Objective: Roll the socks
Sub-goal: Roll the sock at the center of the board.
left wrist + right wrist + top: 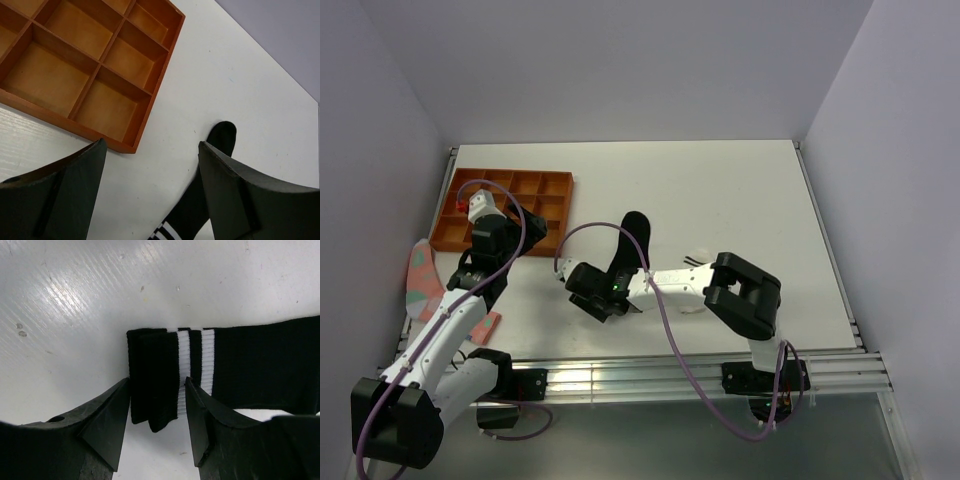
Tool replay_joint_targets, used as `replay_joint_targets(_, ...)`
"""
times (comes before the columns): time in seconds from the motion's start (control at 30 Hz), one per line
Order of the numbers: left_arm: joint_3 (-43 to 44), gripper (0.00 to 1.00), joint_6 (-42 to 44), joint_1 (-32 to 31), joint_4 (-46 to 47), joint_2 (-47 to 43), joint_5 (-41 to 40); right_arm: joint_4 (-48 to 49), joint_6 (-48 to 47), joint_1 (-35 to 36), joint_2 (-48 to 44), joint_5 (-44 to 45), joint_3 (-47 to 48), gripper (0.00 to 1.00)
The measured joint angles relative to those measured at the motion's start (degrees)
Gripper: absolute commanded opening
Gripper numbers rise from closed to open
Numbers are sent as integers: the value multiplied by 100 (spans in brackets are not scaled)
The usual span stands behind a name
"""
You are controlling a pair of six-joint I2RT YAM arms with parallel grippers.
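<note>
The black sock [632, 238] lies stretched out on the white table, toe pointing away from me. Its white-striped cuff [165, 375] is folded over once. My right gripper [157, 385] is open and stands astride that folded cuff, one finger on each side; I cannot see it squeezing the fabric. In the top view the right gripper [595, 300] sits at the sock's near end. The white sock [698, 258] peeks out from behind the right arm. My left gripper [152, 145] hangs open and empty over bare table, between the tray and the black sock's toe [222, 137].
An orange wooden tray [510, 176] with several compartments sits at the back left, its corner [161, 75] close to the left gripper [525, 237]. A pink fabric piece with teal patches [420, 282] lies at the table's left edge. Grey walls enclose the table.
</note>
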Motion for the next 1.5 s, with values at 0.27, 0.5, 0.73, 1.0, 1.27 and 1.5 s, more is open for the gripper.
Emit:
replay_joint_targets(0.27,-2,80,-37,0,33,0,2,-98,-2,118,-74,144,0,55)
replay_joint_targets(0.5,-103,79,-50,0,79,2,4,-105,-2,166,-105,136,0,51)
replay_joint_targets(0.73,-195,79,-59,0,94,59,7,-105,-44,166,-105,114,0,38)
replay_joint_targets(1.0,-413,79,-61,0,221,76,33,-116,-96,166,-105,-85,0,24)
replay_joint_targets(1.27,-870,69,-127,0,800,98,273,-269,-396,-184,-190,-1311,-13,19)
replay_joint_targets(1.5,-1711,56,-284,-2,1657,44,634,-487,-577,-1147,-339,-2879,-26,16)
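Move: The folded cuff of the black sock lies practically at the right hand's point, about 1 cm ahead and 1 cm below, between its half-open fingers. The sock's toe is some 20 cm ahead and 10 cm right; the white sock lies roughly 6 cm ahead and 22 cm right. From the left hand, that cuff is about 12 cm back, 10 cm right and 16 cm below; the compartment tray's middle is around 13 cm ahead and 11 cm left. Easing back some 2 cm, the right hand closes its fingers almost fully and pinches the folded cuff, then reverses forward and right with a slight rise as the wrist turns over some 20 degrees, its fingers swinging from forward-left to point left and down. The left hand sinks about 7 cm, increasingly fast, drawing slightly back towards the cuff with its fingers partly closing in the air. ##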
